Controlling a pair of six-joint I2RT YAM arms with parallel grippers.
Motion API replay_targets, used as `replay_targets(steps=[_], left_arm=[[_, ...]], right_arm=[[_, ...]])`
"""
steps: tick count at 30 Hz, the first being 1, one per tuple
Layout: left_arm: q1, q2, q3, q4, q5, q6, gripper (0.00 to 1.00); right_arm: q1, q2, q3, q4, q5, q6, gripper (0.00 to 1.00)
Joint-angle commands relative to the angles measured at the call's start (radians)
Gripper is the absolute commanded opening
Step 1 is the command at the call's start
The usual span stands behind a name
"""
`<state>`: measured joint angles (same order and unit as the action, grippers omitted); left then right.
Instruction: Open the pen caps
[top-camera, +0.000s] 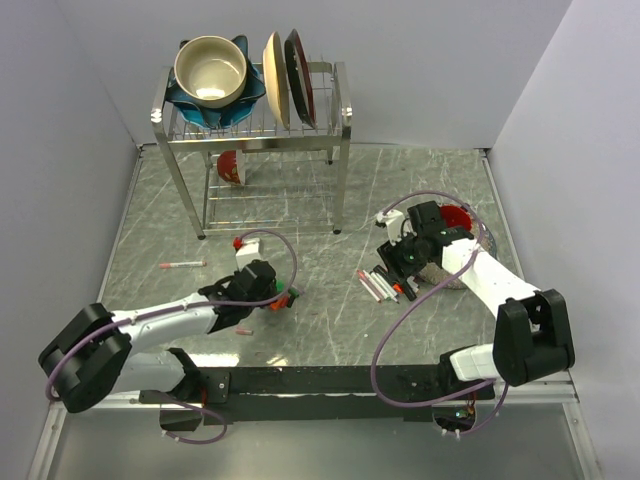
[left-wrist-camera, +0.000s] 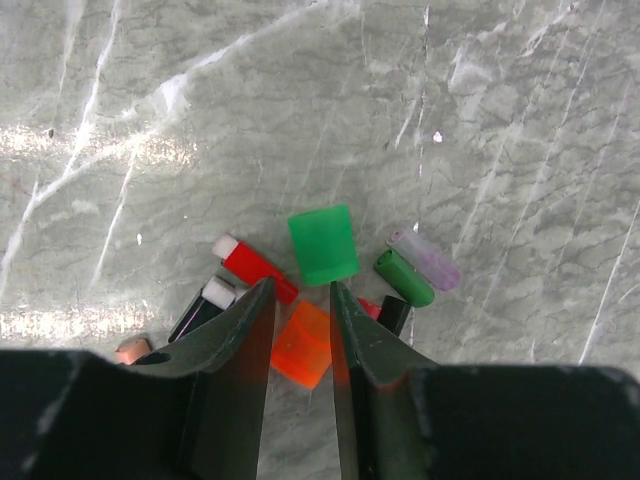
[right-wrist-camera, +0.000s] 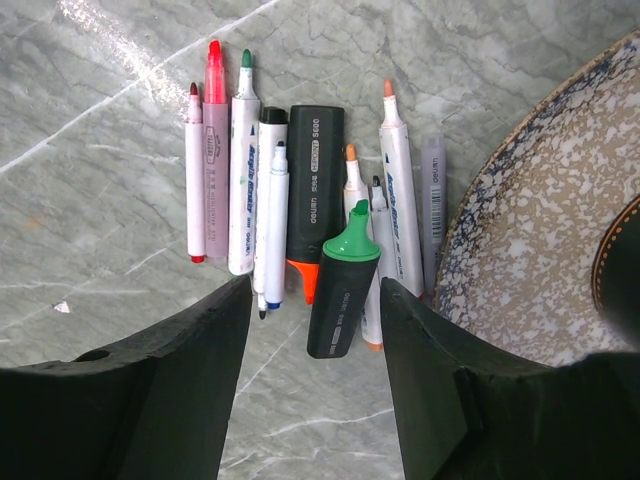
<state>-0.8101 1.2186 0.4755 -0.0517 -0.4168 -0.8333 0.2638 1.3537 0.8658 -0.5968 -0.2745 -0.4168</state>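
Note:
Several loose pen caps lie under my left gripper (left-wrist-camera: 302, 288): a big green cap (left-wrist-camera: 323, 245), an orange cap (left-wrist-camera: 303, 343), a red cap (left-wrist-camera: 255, 268), a small green cap (left-wrist-camera: 404, 278), a pale purple cap (left-wrist-camera: 425, 259) and a black cap (left-wrist-camera: 393, 313). The left jaws stand a little apart with nothing between them; the orange cap lies on the table below the gap. My right gripper (right-wrist-camera: 315, 283) is open above a row of uncapped pens (right-wrist-camera: 243, 160). A black highlighter with a green tip (right-wrist-camera: 343, 290) rests slanted across them, between the jaws but untouched.
A speckled plate (right-wrist-camera: 530, 230) lies just right of the pen row. One thin pen (top-camera: 182, 264) lies alone at the left, a pink one (top-camera: 243, 328) by the left arm. A metal dish rack (top-camera: 345, 120) with a bowl and plates stands at the back.

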Motion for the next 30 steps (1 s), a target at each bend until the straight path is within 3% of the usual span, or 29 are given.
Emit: replay_targets(steps=[1,7,9,12,14,16,18,19,20,25,28,29,30], left_arm=[[0.003,-0.065,0.032,-0.033,-0.039,-0.015,0.35],[0.032,-0.261,-0.02,-0.095,-0.163,-0.105,0.61],[0.07,-0.336,-0.07,-0.105,-0.178,-0.162,0.74],[0.188,-0.477,-0.123,-0.134,-0.172,-0.225,0.8],[0.262,-0.545,-0.127,-0.228,-0.239,-0.339,0.8],[0.334,-0.568,-0.114,-0.29,-0.281,-0.383,0.91],[0.388,-0.558,-0.077,-0.329,-0.272,-0.405,0.99],[0.443,-0.523,-0.049,-0.33,-0.242,-0.402,0.99],[0.471,-0.498,-0.034,-0.341,-0.229,-0.409,0.99],[0.65,-0.215,0.151,-0.45,-0.142,-0.428,0.99],[0.699,-0.083,0.239,-0.496,-0.122,-0.44,0.98],[0.713,-0.059,0.251,-0.49,-0.097,-0.429,0.95],[0.73,-0.019,0.265,-0.479,-0.079,-0.428,0.83]], right_arm=[[-0.011,-0.05,0.042,0.012,-0.022,-0.013,0.63],[-0.018,-0.105,0.07,-0.043,-0.101,-0.08,0.64],[-0.021,-0.157,0.064,-0.037,-0.129,-0.091,0.66],[-0.023,-0.214,0.055,-0.026,-0.155,-0.091,0.68],[-0.026,-0.234,0.053,-0.02,-0.16,-0.088,0.7],[-0.026,-0.254,0.053,-0.017,-0.158,-0.085,0.7],[-0.026,-0.274,0.055,-0.011,-0.151,-0.071,0.78],[-0.026,-0.283,0.052,0.003,-0.146,-0.065,0.85],[-0.026,-0.292,0.049,0.012,-0.141,-0.05,1.0],[-0.028,-0.352,0.032,0.058,-0.121,-0.002,1.0],[-0.026,-0.375,0.029,0.061,-0.143,-0.004,1.0],[-0.026,-0.383,0.027,0.063,-0.138,-0.002,1.0],[-0.028,-0.386,0.025,0.066,-0.135,0.0,1.0]])
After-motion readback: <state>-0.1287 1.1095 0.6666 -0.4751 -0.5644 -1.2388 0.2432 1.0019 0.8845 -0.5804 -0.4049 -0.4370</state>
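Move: The pink-capped pen still lying apart is some 28 cm left of the left hand and 11 cm farther out, about 3 cm below it. Right under that hand is the orange cap, with the green cap 4 cm ahead; the near foot of the dish rack stands roughly 20 cm ahead and 23 cm left. From the right hand the pen is about 66 cm left and 8 cm ahead; the green-tipped highlighter lies just below that hand, 1 cm ahead. Towards the pink-capped pen the empty left hand swings about 21 cm left off the cap pile, first rising some 7 cm, then easing down a little and forward 5 cm, turning about 60 degrees counter-clockwise and opening wide. Away from the already released highlighter, the right hand rises about 11 cm, its fingers tilting outward and opening fully. ##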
